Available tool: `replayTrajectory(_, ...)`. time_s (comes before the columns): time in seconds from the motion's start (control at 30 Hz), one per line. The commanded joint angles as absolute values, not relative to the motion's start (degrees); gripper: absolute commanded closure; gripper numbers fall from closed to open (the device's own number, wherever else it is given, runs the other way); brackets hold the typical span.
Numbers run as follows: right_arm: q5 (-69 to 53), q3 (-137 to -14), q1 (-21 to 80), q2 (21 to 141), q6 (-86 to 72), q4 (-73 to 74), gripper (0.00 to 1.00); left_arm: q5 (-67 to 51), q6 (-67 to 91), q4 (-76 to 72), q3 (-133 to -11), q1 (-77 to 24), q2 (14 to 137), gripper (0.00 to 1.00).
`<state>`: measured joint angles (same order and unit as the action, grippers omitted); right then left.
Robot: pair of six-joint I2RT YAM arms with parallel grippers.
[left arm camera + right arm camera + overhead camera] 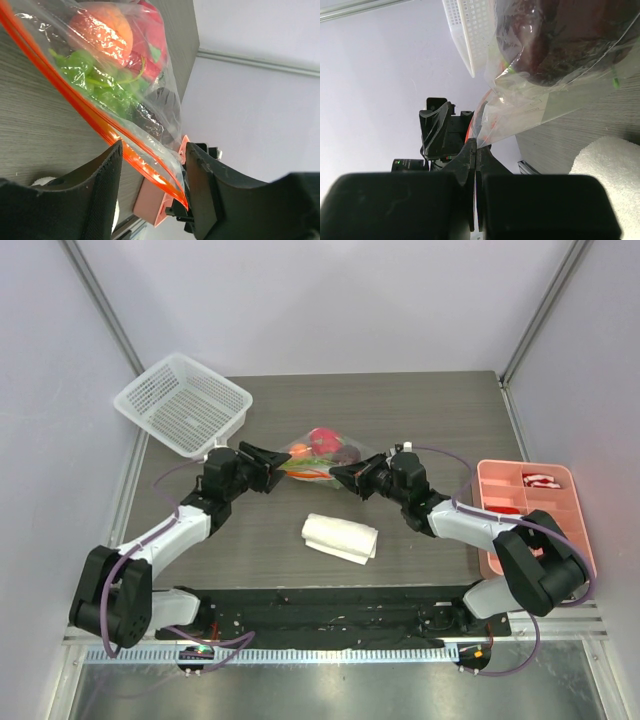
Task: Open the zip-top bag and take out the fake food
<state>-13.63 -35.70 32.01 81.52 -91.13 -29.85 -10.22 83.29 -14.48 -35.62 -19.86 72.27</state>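
Observation:
The zip-top bag (pixel 322 454) is clear plastic and sits mid-table between both grippers. Its orange-red zipper strip (pixel 95 117) runs diagonally in the left wrist view. The fake food is inside it: an orange (pixel 102 29), a red-pink dragon fruit (pixel 151 31), green grapes (pixel 100 80) and a dark purple fruit (pixel 560 42). My left gripper (pixel 152 172) is open, its jaws standing on either side of the zipper strip with a gap only on the left jaw's side. My right gripper (pixel 476 146) is shut on a thin corner of the bag's plastic. In the top view the left gripper (pixel 285 466) and right gripper (pixel 336 473) face each other across the bag.
A folded white cloth (pixel 340 537) lies just in front of the bag. A white mesh basket (pixel 183 403) stands at the back left. A pink divided tray (pixel 530 515) holding red items sits at the right edge.

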Motion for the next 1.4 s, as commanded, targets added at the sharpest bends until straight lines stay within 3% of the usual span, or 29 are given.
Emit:
replayTrajectory(0.0, -12.48, -37.62, 31.90, 79.72, -89.65, -31.03, 0.99, -7.74, 87.45, -13.53, -37.97, -19.95, 73.04, 0.49)
replayTrajectory(0.3, -12.30, -38.06, 32.25, 79.80, -88.68, -30.32, 0.99, -7.30, 89.65, -15.11, -40.25, -20.83, 77.95, 0.56)
replayTrajectory(0.33, -12.22, -38.06, 32.34, 79.80, -88.51, -30.24, 0.99, -7.21, 89.56, -15.47, -40.43, -21.00, 78.48, 0.60)
replayTrajectory(0.4, -12.91, -38.23, 32.43, 79.81, -87.98, -30.24, 0.99, -7.65, 89.30, -17.39, -40.87, -20.92, 79.71, 0.81)
replayTrajectory(0.43, -13.18, -38.41, 32.43, 79.80, -86.59, -29.80, 0.99, -7.65, 88.77, -18.27, -40.96, -20.92, 80.41, 0.99)
replayTrajectory(0.5, -14.06, -39.02, 32.61, 79.63, -84.13, -27.43, 0.98, -8.34, 84.57, -17.67, -43.58, -21.09, 81.47, 1.00)
replayTrajectory(0.53, -15.54, -39.55, 32.61, 79.45, -79.33, -26.12, 0.94, -9.39, 82.20, -15.58, -45.07, -21.09, 82.43, 1.00)
replayTrajectory(0.57, -16.08, -40.25, 32.61, 79.54, -76.32, -20.53, 0.72, -9.84, 78.09, -13.99, -48.13, -21.09, 82.79, 1.00)
replayTrajectory(0.63, -17.05, -43.93, 32.78, 79.72, -67.55, -13.66, 0.42, -12.72, 74.20, -11.35, -51.05, -21.18, 84.28, 1.00)
replayTrajectory(0.67, -16.53, -45.86, 32.87, 79.80, -57.84, -3.27, 0.26, -13.96, 71.31, -10.29, -52.46, -21.27, 84.81, 1.00)
replayTrajectory(0.87, -11.17, -55.80, 34.63, 78.14, -35.53, 20.52, 0.02, -17.30, 65.74, -7.38, -58.53, -22.15, 87.71, 1.00)
replayTrajectory(1.1, 3.95, -74.76, 40.16, 79.70, -22.16, 34.63, 0.02, -21.00, 63.11, -6.86, -62.40, -23.73, 89.64, 1.00)
replayTrajectory(1.37, 5.63, -77.88, 43.41, 88.68, -8.98, 17.95, 0.04, -21.71, 61.97, -5.98, -64.16, -23.82, 89.74, 1.00)
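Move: Just in front of the left hand's open fingers lies the left end of the bag's orange rim, about 2 cm ahead, 1 cm to the right and 2 cm lower; the peach is some 6 cm ahead and 4 cm right, the dragon fruit 9 cm ahead and 10 cm right, both about 7 cm lower. From the right hand, still holding the bag's other end, that rim end is about 10 cm left and 3 cm ahead, roughly level; the towel lies some 15 cm back, 2 cm right and 11 cm lower. Easing forward and down about 3 cm, the left hand shuts its fingers on the orange rim, then lifts it some 6 cm, going forward and on to the right. Once that grip is made, the right hand opens wide, lets go of the bag, backs off down and to the right, then rises about 10 cm, forward and left, rolling some 75 degrees to point open fingers more steeply down towards the mouth. ##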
